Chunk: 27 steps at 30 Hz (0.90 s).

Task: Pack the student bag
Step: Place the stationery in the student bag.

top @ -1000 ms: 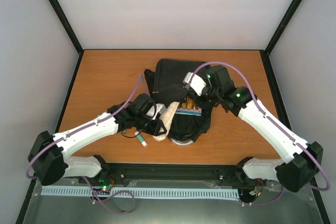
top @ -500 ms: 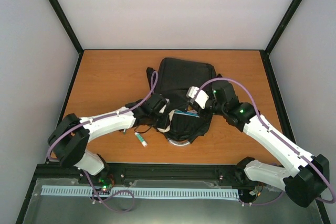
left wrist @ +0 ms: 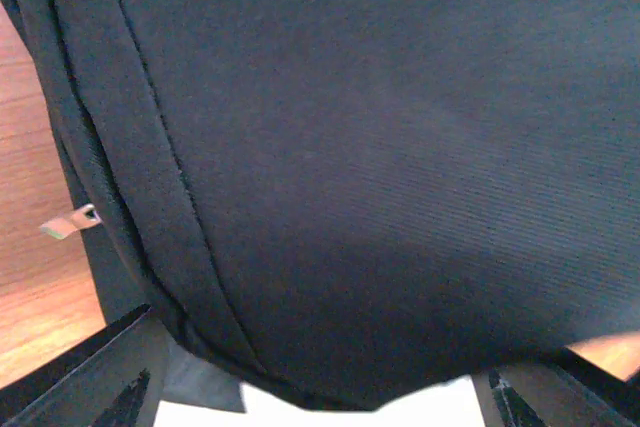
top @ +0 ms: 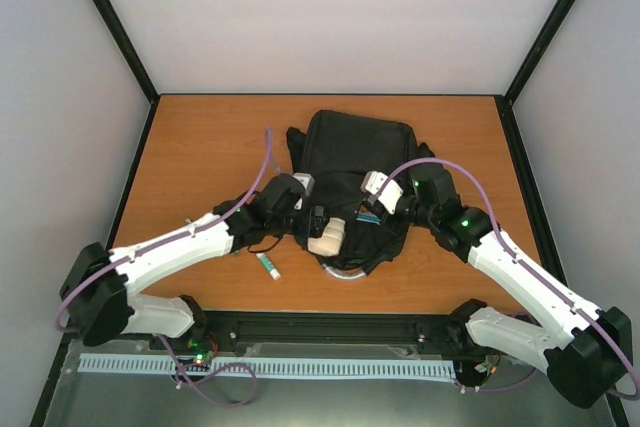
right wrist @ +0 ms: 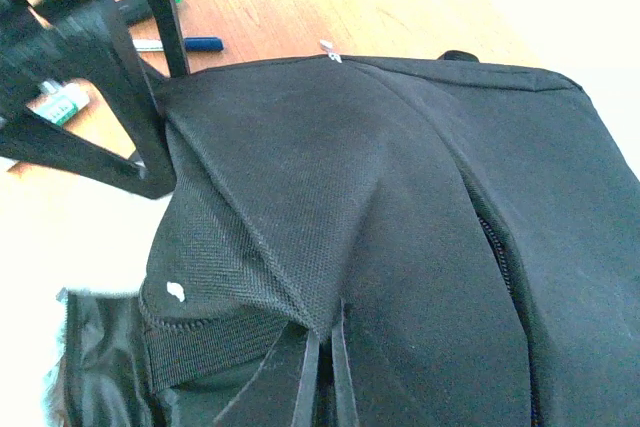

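Observation:
The student bag [top: 355,152], a big black fabric backpack, lies mid-table with its mouth toward the arms. My left gripper [top: 318,223] is at the mouth's left side. In the left wrist view its fingers [left wrist: 90,377] stand wide apart, open, against the black cloth [left wrist: 380,167], and a white soft thing [left wrist: 330,411] lies low between them. That same white thing [top: 327,238] rests on the mouth's edge. My right gripper [top: 374,197] is shut on a pinched fold of the bag's fabric [right wrist: 300,247], its tips [right wrist: 325,347] pressed together. A blue-edged item [top: 370,215] shows inside the mouth.
A small tube with a green label [top: 270,265] lies on the wooden table [top: 200,147] left of the bag, also seen as the tube [right wrist: 60,102] in the right wrist view. A blue pen [right wrist: 190,44] lies beside it. A metal zip pull [left wrist: 70,222] hangs at the bag's side.
My left gripper carried the white thing right to the bag's mouth and opened. The right gripper, still shut on the fabric, shifted slightly forward and down.

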Tool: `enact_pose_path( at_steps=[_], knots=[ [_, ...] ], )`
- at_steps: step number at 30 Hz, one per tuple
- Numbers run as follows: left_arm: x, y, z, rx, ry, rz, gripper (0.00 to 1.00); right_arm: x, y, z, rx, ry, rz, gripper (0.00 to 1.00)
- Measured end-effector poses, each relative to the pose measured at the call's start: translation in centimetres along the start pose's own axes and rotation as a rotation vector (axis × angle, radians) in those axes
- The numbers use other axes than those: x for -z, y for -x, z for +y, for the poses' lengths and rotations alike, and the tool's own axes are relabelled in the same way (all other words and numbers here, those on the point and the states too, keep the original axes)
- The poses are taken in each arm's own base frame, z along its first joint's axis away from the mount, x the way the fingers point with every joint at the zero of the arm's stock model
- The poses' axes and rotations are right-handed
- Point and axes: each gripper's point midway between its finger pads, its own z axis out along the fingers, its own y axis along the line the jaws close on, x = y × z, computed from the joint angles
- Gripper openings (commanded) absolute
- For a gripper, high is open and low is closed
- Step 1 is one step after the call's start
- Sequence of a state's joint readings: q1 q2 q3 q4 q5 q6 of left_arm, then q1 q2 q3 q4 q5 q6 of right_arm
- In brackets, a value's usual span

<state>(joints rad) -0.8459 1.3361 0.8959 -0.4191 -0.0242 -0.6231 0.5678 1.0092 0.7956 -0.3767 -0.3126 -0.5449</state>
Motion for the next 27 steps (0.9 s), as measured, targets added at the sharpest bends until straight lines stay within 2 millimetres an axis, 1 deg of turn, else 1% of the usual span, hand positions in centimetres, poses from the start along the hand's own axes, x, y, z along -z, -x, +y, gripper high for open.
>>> enact_pose_path(
  at_steps=[2, 4, 6, 7, 9, 12, 15, 16, 19, 22, 25, 27],
  knots=[
    [1.3, 0.3, -0.7, -0.005, -0.025, -0.034, 0.83, 0.1, -0.1, 0.1, -0.001, 0.000, -0.002, 0.03],
    [2.3, 0.0, -1.2, -0.006, -0.043, -0.053, 0.81, 0.2, -0.1, 0.1, -0.002, 0.001, -0.005, 0.03],
    [2.9, -0.9, -1.3, -0.001, -0.051, -0.056, 0.77, 0.2, -0.2, 0.2, -0.003, 0.003, -0.006, 0.03],
    [3.0, -1.7, -1.4, -0.001, -0.054, -0.049, 0.73, 0.2, -0.2, 0.2, -0.003, 0.003, -0.006, 0.03],
    [2.9, -3.5, -1.3, -0.009, -0.051, -0.023, 0.63, 0.2, -0.2, 0.1, -0.004, 0.004, -0.006, 0.03],
    [2.4, -6.7, -1.4, -0.038, -0.045, 0.037, 0.38, 0.3, -0.2, 0.1, -0.005, 0.003, -0.007, 0.03],
    [1.9, -9.3, -1.4, -0.069, -0.040, 0.078, 0.04, 0.3, -0.2, 0.1, -0.005, 0.004, -0.007, 0.03],
    [1.7, -10.0, -1.5, -0.078, -0.041, 0.085, 0.01, 0.3, -0.2, 0.1, -0.005, 0.005, -0.008, 0.03],
    [0.7, -11.1, -1.5, -0.090, -0.028, 0.089, 0.01, 0.3, -0.2, 0.1, -0.005, 0.005, -0.008, 0.03],
    [-0.6, -11.6, -1.6, -0.092, -0.032, 0.069, 0.01, 0.3, -0.2, 0.1, -0.006, 0.004, -0.008, 0.03],
    [-1.6, -11.4, -1.6, -0.088, -0.040, 0.026, 0.01, 0.3, -0.2, 0.1, -0.006, 0.004, -0.008, 0.03],
    [-2.2, -10.9, -1.9, -0.085, -0.051, -0.014, 0.01, 0.3, -0.2, 0.1, -0.006, 0.005, -0.008, 0.03]
  ],
)
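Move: The pencil case lies half under the bag flap, its middle about 3 cm back, 3 cm right and 6 cm below the open left gripper. The bag's clear handle is roughly 13 cm back and 6 cm right of that gripper; the glue stick is some 11 cm back and 12 cm left. From the right gripper, shut on the flap, the pencil case is about 6 cm back, 10 cm left and 12 cm lower. Lift the left gripper a little clear of the pencil case, draw it back about 10 cm, and shut its wide-open fingers on nothing as it sinks. Bring the closed tips down to some 7 cm below their starting height, easing right and slightly forward at the last, beside the case's near end. Keep the right gripper still, holding the flap up. ##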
